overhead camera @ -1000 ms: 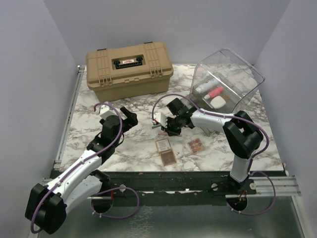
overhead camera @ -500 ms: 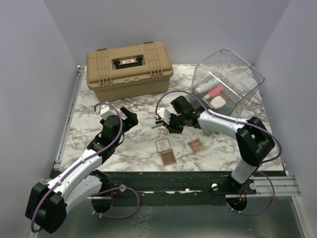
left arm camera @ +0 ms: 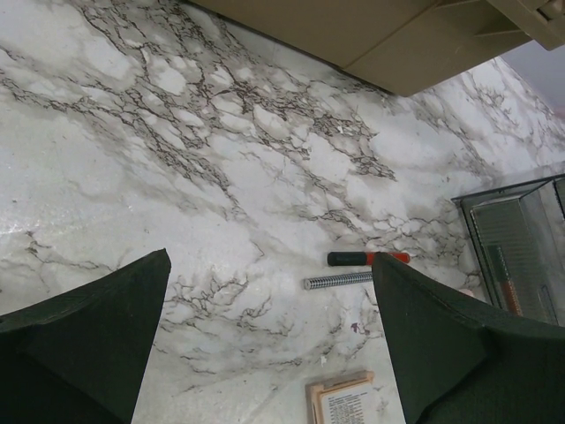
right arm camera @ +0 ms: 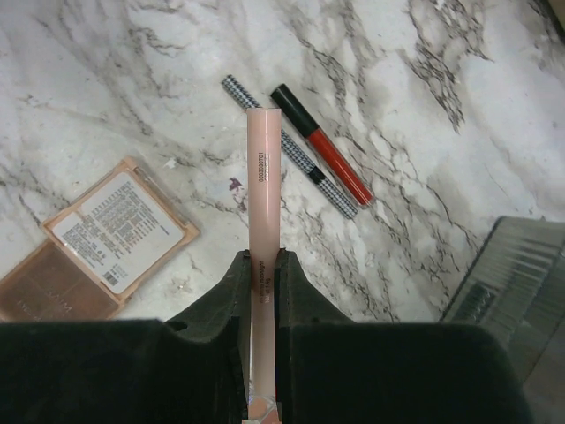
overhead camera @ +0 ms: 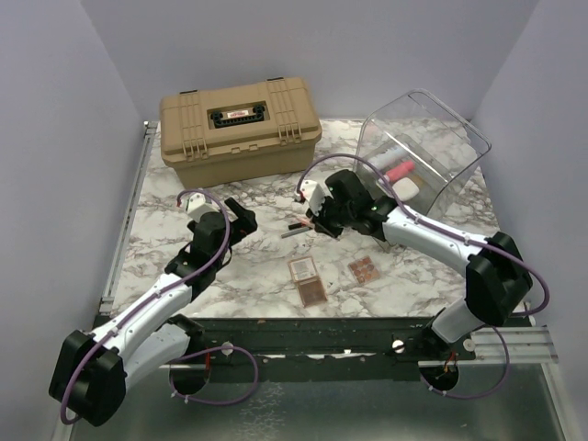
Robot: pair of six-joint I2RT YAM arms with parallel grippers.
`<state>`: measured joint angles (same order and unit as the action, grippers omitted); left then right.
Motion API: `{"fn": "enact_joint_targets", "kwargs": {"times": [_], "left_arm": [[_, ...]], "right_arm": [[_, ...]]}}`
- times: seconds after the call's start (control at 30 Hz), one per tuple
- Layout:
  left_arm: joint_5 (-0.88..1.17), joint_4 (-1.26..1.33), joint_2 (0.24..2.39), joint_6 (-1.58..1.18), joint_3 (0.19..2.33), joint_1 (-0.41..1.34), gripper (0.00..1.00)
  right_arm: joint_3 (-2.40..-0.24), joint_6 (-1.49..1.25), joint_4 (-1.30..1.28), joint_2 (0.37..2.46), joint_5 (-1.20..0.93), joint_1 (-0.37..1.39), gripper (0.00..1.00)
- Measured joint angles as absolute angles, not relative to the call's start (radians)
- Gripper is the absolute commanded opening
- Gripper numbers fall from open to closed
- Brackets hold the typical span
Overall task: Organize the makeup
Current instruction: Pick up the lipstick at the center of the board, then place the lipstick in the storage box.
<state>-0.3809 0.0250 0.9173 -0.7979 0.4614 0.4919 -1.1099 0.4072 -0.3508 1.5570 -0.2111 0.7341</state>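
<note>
My right gripper is shut on a thin pale pink makeup stick, which points forward out of the jaws above the marble. Below it lie a red and black pencil and a checkered pencil, side by side. One open eyeshadow palette rests to their left in the right wrist view. In the top view this gripper hovers over the pencils. My left gripper stands open with nothing in it, over bare marble left of the pencils.
A large tan hard case stands at the back left. A clear plastic bin at the back right holds a white tube, a pink tube and a white oval piece. A second palette lies just right of the open one.
The right arm has lifted and its gripper has risen almost straight up, staying shut on the pink stick. The left arm has barely moved.
</note>
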Motion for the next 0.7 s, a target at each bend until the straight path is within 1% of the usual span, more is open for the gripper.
{"fn": "enact_joint_targets", "kwargs": {"times": [0.33, 0.7], "left_arm": [[-0.366, 0.047, 0.942, -0.808, 0.461, 0.492, 0.98], [-0.343, 0.069, 0.969, -0.816, 0.461, 0.492, 0.99]], "right_arm": [[-1.130, 0.275, -0.336, 1.486, 0.059, 0.734, 0.04], [-1.213, 0.212, -0.350, 1.519, 0.382, 0.734, 0.07]]}}
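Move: The right hand holds the pink lipstick some 10 cm above the table; the clear box's middle lies about 15 cm ahead and 25 cm to its right, slightly lower. Near the table below, the red-black tube is 6 cm ahead and 3 cm left, the checkered pencil 4 cm ahead and 4 cm left. From the left hand the clear box is about 14 cm ahead and 45 cm right. Keeping its pinch, the right hand carries the lipstick forward-right and up, about 11 cm, towards the clear box, turning clockwise. ##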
